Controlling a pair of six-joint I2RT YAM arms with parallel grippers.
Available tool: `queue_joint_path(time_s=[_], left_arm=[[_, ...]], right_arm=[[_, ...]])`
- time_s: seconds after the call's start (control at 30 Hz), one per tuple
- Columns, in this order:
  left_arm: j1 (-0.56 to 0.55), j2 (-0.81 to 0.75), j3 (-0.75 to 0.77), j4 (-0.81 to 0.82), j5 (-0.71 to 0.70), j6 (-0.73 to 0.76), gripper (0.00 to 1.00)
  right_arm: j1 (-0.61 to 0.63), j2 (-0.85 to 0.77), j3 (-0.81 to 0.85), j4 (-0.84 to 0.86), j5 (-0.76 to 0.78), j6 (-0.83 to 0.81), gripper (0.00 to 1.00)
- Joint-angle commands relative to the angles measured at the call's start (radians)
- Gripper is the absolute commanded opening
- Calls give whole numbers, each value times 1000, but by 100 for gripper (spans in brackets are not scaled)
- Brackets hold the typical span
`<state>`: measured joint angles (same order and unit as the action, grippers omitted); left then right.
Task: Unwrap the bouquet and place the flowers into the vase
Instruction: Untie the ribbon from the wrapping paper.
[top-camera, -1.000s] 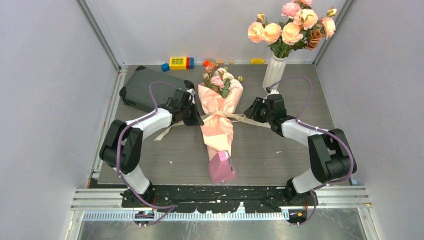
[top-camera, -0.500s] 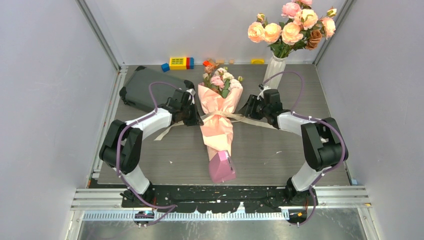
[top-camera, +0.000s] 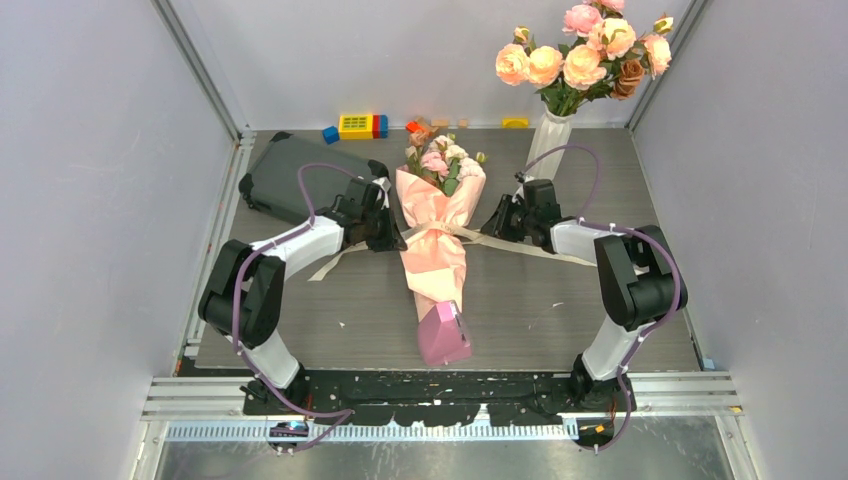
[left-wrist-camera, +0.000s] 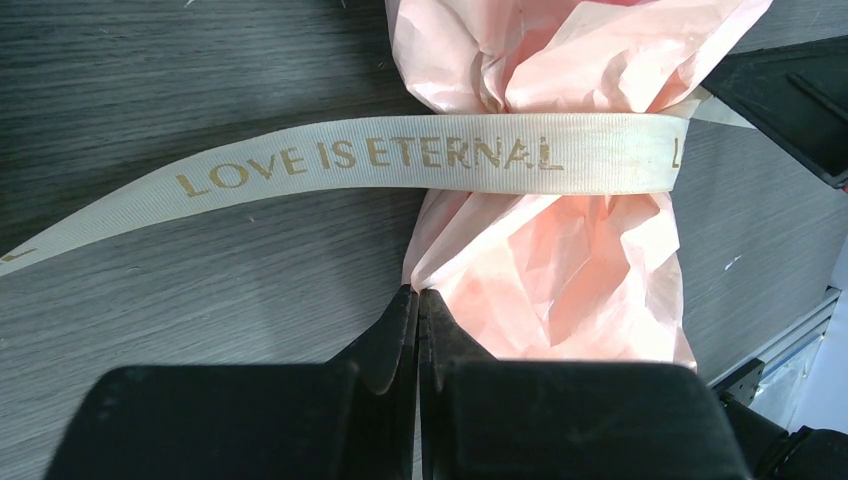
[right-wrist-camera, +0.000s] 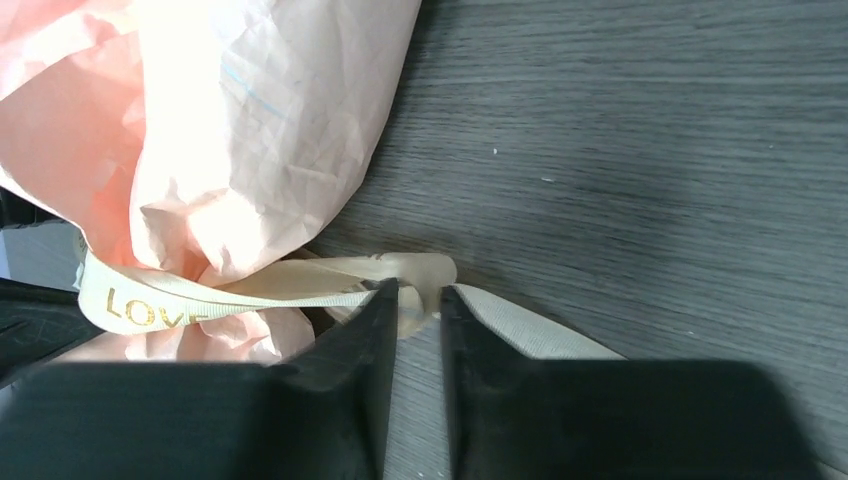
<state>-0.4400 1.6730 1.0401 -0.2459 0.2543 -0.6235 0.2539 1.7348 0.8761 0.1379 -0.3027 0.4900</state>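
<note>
The bouquet (top-camera: 435, 235), pale pink paper tied with a beige ribbon (left-wrist-camera: 400, 160), lies mid-table with its flowers (top-camera: 440, 158) pointing away from me. My left gripper (left-wrist-camera: 418, 292) sits at the bouquet's left side (top-camera: 397, 240), shut on the paper's edge just below the ribbon. My right gripper (right-wrist-camera: 418, 295) is at the bouquet's right side (top-camera: 490, 228). Its jaws stand a narrow gap apart, with a fold of the ribbon (right-wrist-camera: 425, 275) between the tips. The ribbed white vase (top-camera: 548, 145) stands at the back right.
A peach rose cluster (top-camera: 580, 55) fills the vase. A solid pink wedge (top-camera: 443, 335) lies at the bouquet's near end. A dark grey case (top-camera: 295, 175) sits back left. Toy blocks (top-camera: 355, 125) line the back edge. Ribbon tails (top-camera: 540, 250) trail out to both sides.
My right gripper has slid left to the ribbon beside the bouquet, and its jaws have narrowed around it. The left arm and the bouquet have not moved.
</note>
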Motion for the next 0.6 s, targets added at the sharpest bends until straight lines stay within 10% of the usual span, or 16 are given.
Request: queue_joint_path(time_s=[0.0,0.13,0.57], left_arm=[[7,-41,12,-11,3,16,0],[7,-46,10,-15,-4,19,0],[7,-67,-6,-28,-31,18,0]], right_arm=[[-1,-6,32,42,-37,17,15],[-2,-28,11,62,-15,33,1],[-7,-108,-88,-27,376,168,0]])
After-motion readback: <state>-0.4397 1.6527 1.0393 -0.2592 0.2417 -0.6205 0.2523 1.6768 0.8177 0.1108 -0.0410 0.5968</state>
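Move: The ribbon's fold lies right between the right hand's half-open fingertips, about 1 cm below the hand point. The cinched waist of the wrapping paper is about 9 cm to its left and 1 cm ahead, the flower heads some 14 cm ahead and 7 cm left, and the vase about 14 cm ahead and 10 cm right. The left hand is already shut at the paper's near-side edge; from it the ribbon's fold is some 15 cm right and 3 cm ahead, about 3 cm below. Almost in place at first, the right hand shuts its fingers on the folded ribbon, then draws it quickly to the right, about 4 cm away from the bouquet's waist, sinking about 1 cm and turning some 15 degrees clockwise. The left hand stays put with its fingers shut, keeping its pinch on the paper's edge. ##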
